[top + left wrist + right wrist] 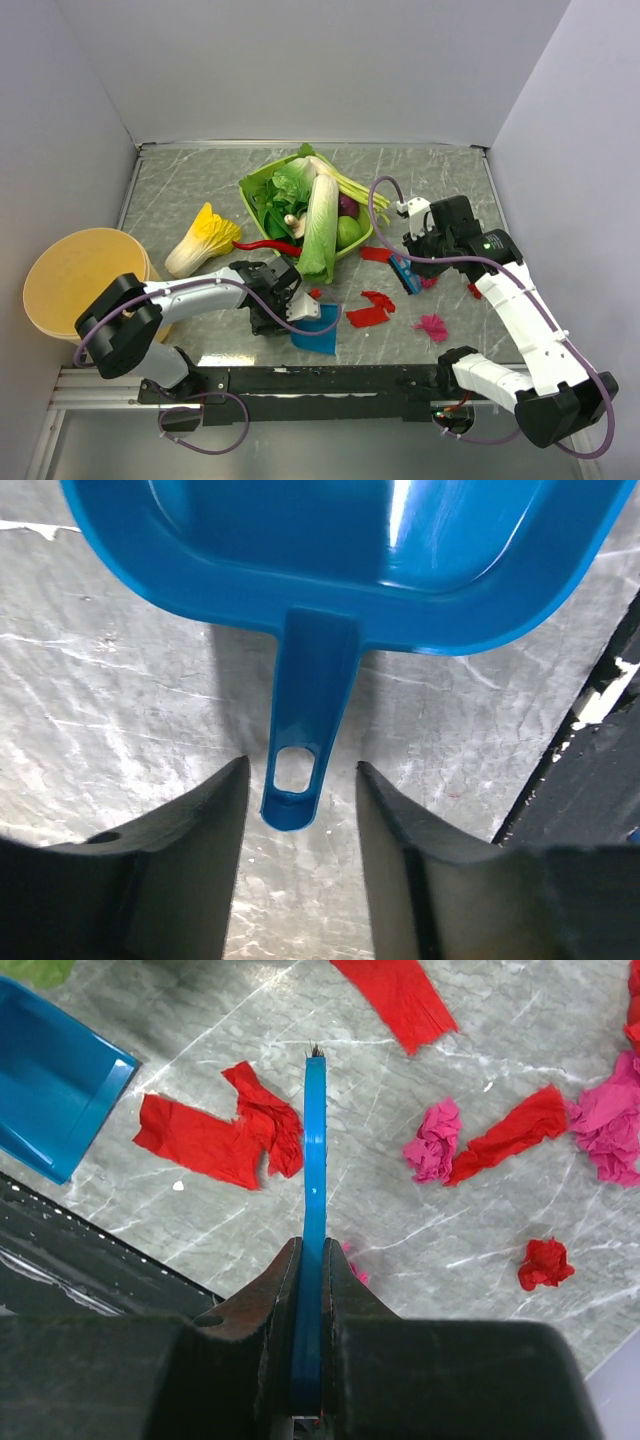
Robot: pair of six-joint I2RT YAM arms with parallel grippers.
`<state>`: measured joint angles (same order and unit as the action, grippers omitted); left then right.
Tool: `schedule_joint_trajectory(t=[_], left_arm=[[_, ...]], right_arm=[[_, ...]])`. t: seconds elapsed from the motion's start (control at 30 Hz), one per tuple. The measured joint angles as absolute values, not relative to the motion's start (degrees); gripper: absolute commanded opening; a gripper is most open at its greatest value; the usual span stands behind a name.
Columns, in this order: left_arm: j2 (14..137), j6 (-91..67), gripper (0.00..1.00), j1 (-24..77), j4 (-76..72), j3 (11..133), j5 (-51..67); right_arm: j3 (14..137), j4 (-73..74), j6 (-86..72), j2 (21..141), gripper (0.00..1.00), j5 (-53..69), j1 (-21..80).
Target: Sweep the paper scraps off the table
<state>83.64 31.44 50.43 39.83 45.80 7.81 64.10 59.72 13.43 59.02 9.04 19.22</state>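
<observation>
Red and pink paper scraps [368,315] lie on the grey marbled table [200,180] right of centre; in the right wrist view a red crumpled piece [215,1135], a pink tuft [435,1140] and a red strip [510,1130] surround the tool. My right gripper [312,1245] is shut on a thin blue brush [315,1160] and hangs over the scraps [415,262]. A blue dustpan [318,335] rests near the front edge. My left gripper [300,765] is open, its fingers on either side of the dustpan handle [305,720] without touching it.
A green basket [258,185] of vegetables stands behind the centre, with a red chili pepper [265,245] and a yellow cabbage [200,240] to its left. A tan bucket [80,275] stands at the left edge. A black rail [320,380] runs along the front.
</observation>
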Motion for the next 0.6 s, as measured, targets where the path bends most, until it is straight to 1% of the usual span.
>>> schedule_joint_trajectory(t=[0.07,0.1,0.17,0.2,0.23,0.3,0.47,0.6], left_arm=[[83.8,31.6,0.35,50.4,39.6,45.4,7.7],[83.9,31.7,0.25,50.4,39.4,45.4,7.7],[84.1,31.8,0.15,50.4,39.3,45.4,7.8],[84.1,31.7,0.07,50.4,39.5,45.6,7.9],[84.1,31.9,0.03,50.4,40.1,46.1,8.0],[83.9,31.4,0.01,50.4,40.9,47.4,8.2],[83.6,30.0,0.01,50.7,44.1,52.3,8.3],[84.3,28.8,0.01,52.6,46.9,53.7,7.7]], right_arm=[[64.3,59.9,13.6,59.3,0.00,8.5,19.2],[64.5,59.9,13.6,59.4,0.00,8.0,19.2],[64.9,60.0,14.1,59.9,0.00,6.3,19.2],[65.1,60.2,14.5,60.2,0.00,5.1,19.1],[65.8,60.8,15.0,60.8,0.00,3.5,19.0],[66.9,61.1,16.1,61.8,0.00,0.9,18.7],[68.4,59.6,19.9,63.3,0.00,-6.2,17.0],[68.1,57.1,22.9,63.3,0.00,-8.9,13.2]])
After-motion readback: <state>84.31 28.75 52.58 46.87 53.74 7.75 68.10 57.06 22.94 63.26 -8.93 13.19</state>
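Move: The dustpan's handle lies between the left hand's open fingers, some 2 cm right of the hand point and level with it; its pan is about 7 cm right, 2 cm back. The right hand, gripping the brush about 18 cm above the table, has the small red scrap some 12 cm right, 2 cm ahead; the near pink scrap is 2 cm right, 3 cm ahead, and the red strip 4 cm right, 6 cm ahead. Left pinches the dustpan handle, lifting 3 cm; right carries brush 9 cm right and forward, towards small red scrap. ##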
